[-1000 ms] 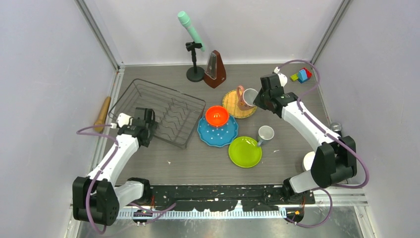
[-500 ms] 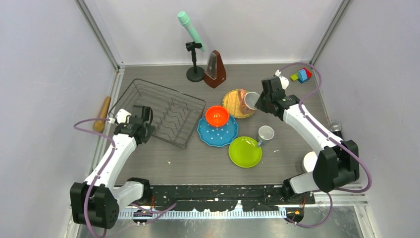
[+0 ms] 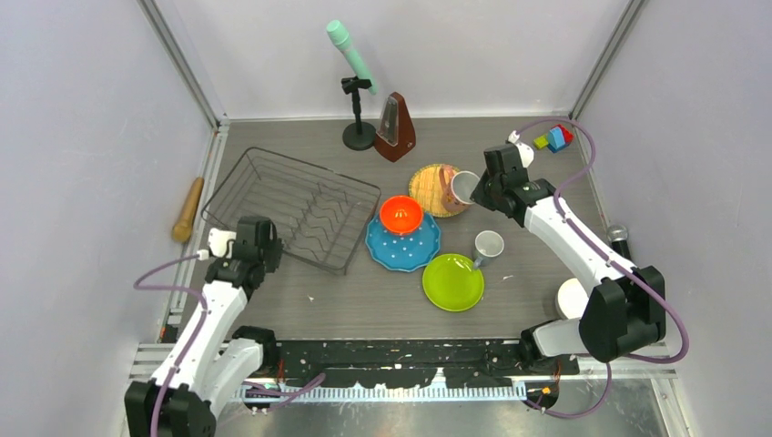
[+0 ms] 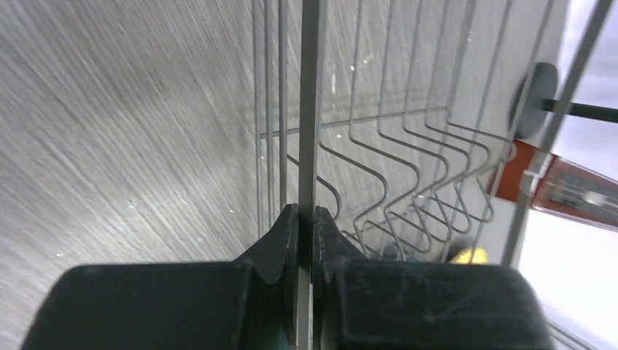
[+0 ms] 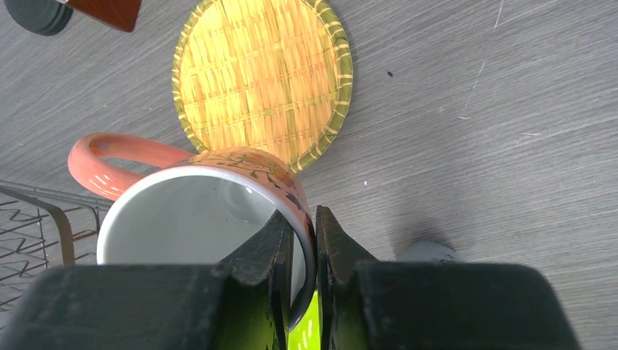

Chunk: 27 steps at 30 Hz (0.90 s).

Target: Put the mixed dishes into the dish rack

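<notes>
The dish rack (image 3: 293, 206), a dark wire basket, stands at the left. My left gripper (image 3: 258, 240) is shut on its near rim wire (image 4: 309, 109), which runs straight between the jaws (image 4: 306, 222). My right gripper (image 3: 473, 188) is shut on the rim of the pinkish-tan mug (image 5: 189, 208), one finger inside and one outside, holding it tilted beside the yellow woven plate (image 3: 430, 189). An orange bowl (image 3: 400, 213) sits on the blue dotted plate (image 3: 402, 246). The lime-green plate (image 3: 452, 281) and small grey mug (image 3: 488, 245) lie nearer. The white bowl (image 3: 570, 296) is partly hidden behind the right arm.
A brown metronome (image 3: 396, 127) and a black microphone stand (image 3: 357, 135) with a mint microphone stand at the back. A wooden rolling pin (image 3: 188, 209) lies outside the left rail. Coloured blocks (image 3: 555, 138) sit at the back right corner.
My left gripper drew back toward the near edge and shut on the rack's near rim wire. The right gripper with the mug shifted slightly toward the near edge.
</notes>
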{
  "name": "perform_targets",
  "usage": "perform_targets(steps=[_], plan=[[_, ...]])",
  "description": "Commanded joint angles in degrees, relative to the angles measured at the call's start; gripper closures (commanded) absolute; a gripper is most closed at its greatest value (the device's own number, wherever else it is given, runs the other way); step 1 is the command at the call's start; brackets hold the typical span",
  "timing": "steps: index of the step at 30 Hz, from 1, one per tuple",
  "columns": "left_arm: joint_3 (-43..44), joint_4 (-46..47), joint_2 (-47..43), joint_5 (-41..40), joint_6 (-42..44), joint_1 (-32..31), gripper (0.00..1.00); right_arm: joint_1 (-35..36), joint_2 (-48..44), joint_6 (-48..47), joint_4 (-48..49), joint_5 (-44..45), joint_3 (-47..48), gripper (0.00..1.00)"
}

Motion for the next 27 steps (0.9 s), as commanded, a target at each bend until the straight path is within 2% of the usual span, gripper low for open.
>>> perform_targets(steps=[1, 6, 11, 16, 20, 22, 25, 27], plan=[[-6.45, 7.48, -2.36, 4.51, -11.44, -3.00, 1.00, 0.27, -3.32, 0.63, 3.27, 0.07, 0.89, 1.00], [-1.46, 5.26, 3.51, 3.42, -9.63, -6.05, 1.00, 0.27, -2.78, -0.04, 2.82, -0.01, 1.97, 1.00], [-0.22, 7.14, 8.75, 2.73, -10.27, -11.44, 1.00, 0.27, -2.61, -1.31, 2.13, 0.44, 3.48, 1.00], [-0.11, 9.59, 11.25, 0.98, -11.54, -16.75, 0.93, 0.20, -1.76, -1.46, 1.83, -0.29, 5.12, 1.00], [2.07, 6.66, 12.04, -0.67, -8.06, -17.24, 0.56, 0.24, -0.83, -1.79, 1.60, -3.38, 6.75, 1.00], [4.06, 3.75, 11.56, -2.65, -4.19, -17.16, 0.42, 0.26, -0.62, -2.14, 1.44, -4.95, 7.44, 1.00], [7.76, 2.41, 11.10, -1.82, 7.09, -15.55, 0.33, 0.27, -0.86, -3.73, 2.38, -9.32, 8.11, 1.00], [11.34, 2.64, 11.91, 4.07, 16.10, -13.44, 0.33, 0.21, -1.20, -4.24, 3.60, -13.34, 8.15, 1.00]])
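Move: The left hand is already shut on the rack's near rim; the dish rack's middle lies about 10 cm ahead and 4 to its right. On the side the rack goes, the blue plate is some 30 cm right and 3 ahead, the orange bowl 30 right and 9 ahead, both below the hand. The right hand still pinches the pink mug's rim; the rack lies about 40 cm to its left, level with it, and the wicker mat 8 left, 3 ahead. Keeping its grip on the near rim, the left hand drags the dish rack about 6 cm to the right and some 4 cm forward towards the dishes, then opens wide to let the rim go while going a little farther right and easing back about 2 cm, turning some 15 degrees clockwise. The right hand keeps its pinch on the pink mug's rim and holds nearly still, then late on rises about 2.5 cm and begins to go left. ##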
